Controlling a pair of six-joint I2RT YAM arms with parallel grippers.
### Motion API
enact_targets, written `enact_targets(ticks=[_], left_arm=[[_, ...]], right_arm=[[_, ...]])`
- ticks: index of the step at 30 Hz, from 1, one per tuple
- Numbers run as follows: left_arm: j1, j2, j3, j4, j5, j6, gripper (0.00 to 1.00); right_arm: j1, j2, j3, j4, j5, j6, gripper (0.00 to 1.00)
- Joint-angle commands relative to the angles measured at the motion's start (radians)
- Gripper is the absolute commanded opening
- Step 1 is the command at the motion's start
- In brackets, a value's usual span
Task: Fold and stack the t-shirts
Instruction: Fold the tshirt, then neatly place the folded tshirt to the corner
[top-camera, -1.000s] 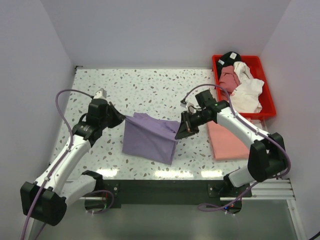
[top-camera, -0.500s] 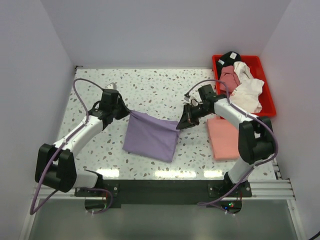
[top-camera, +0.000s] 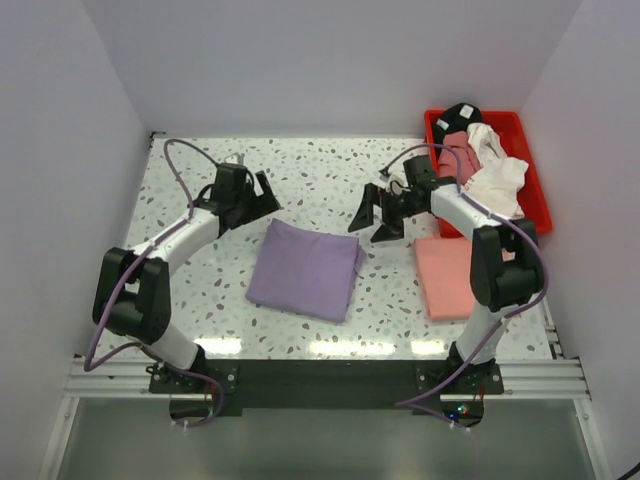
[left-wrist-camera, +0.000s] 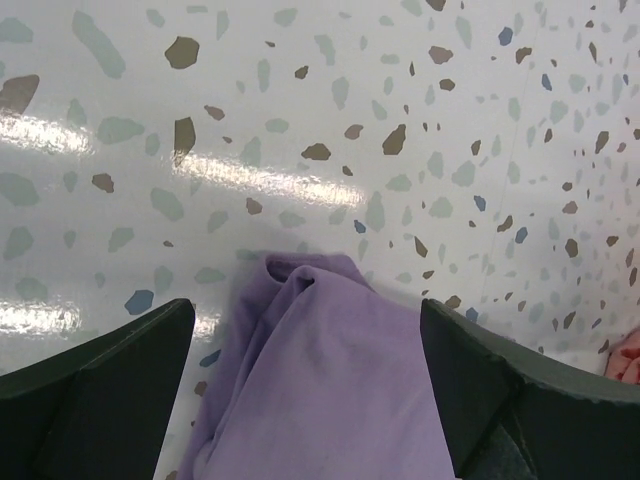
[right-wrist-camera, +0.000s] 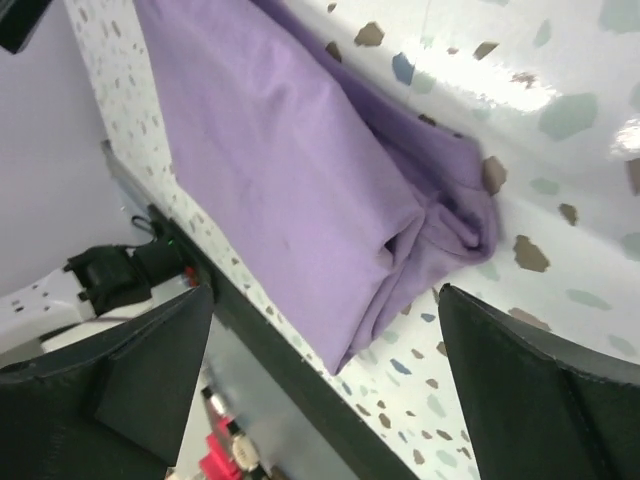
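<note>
A lavender-purple t-shirt (top-camera: 305, 270) lies folded flat on the speckled table, its far corners showing in the left wrist view (left-wrist-camera: 320, 390) and the right wrist view (right-wrist-camera: 290, 190). My left gripper (top-camera: 262, 197) hangs open just beyond its far left corner, holding nothing. My right gripper (top-camera: 374, 220) stands open off its far right corner, also free of cloth. A salmon-pink t-shirt (top-camera: 450, 277) lies folded at the right. More t-shirts, dusty-rose (top-camera: 458, 155), white (top-camera: 495, 185) and black (top-camera: 461, 115), are heaped in the bin.
The red plastic bin (top-camera: 535, 195) sits at the table's back right corner, against the right wall. Both arm bases and a black rail (top-camera: 320, 385) line the near edge. White walls close in the table on three sides.
Both grippers opened and let go of the purple shirt's far corners, then drew back toward the far side. The shirt dropped flat on the table.
</note>
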Motion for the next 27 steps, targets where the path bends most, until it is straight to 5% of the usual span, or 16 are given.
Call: enact_targets(ticks=[1,5,6,9,18,21,27], left_arm=[[0.005,-0.043,0.037,0.040,-0.011,0.036,1.00],[0.005,-0.117,-0.032,0.040,-0.014,0.032,1.00],[0.005,-0.150,-0.043,0.032,-0.015,0.029,1.00],[0.003,-0.241,-0.097,0.004,-0.035,0.020,1.00],[0.003,-0.612,-0.336,-0.115,-0.097,-0.059,1.00],[0.005,-0.712,-0.353,-0.192,-0.117,-0.076,1.00],[0.005,-0.883,-0.359,-0.335,-0.149,-0.091,1.00]], right_arm=[[0.008,-0.112,0.022,0.036,0.109,0.007,0.99],[0.113,-0.260,-0.040,-0.020,0.418,-0.010,0.99],[0.150,-0.296,-0.058,-0.050,0.653,-0.025,0.99],[0.273,-0.457,-0.137,-0.019,0.926,-0.015,0.99],[0.273,-0.814,-0.475,0.302,0.815,0.148,0.99],[0.272,-0.865,-0.521,0.292,0.904,0.224,0.99],[0.275,-0.833,-0.531,0.246,0.778,0.234,0.99]])
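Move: The purple t-shirt lies just below both open grippers: its middle is about 11 cm back and 9 cm to the right of the left hand, some 7 cm below it. From the right hand that middle is roughly 5 cm back and 14 cm left, equally far down. The pink folded shirt lies about 22 cm right and 7 cm back of the right hand, the red bin about 28 cm right and 19 cm ahead. Leave the purple t-shirt lying and withdraw both grippers, fingers kept wide open. Draw the left one back about 14 cm, rising and easing left off the far left corner, its fingers tipping up slightly. Lift the right one off the far right corner while pulling back and to the right, swinging its fingers some 45 degrees from leftward to mostly forward, then let it sink a little. ##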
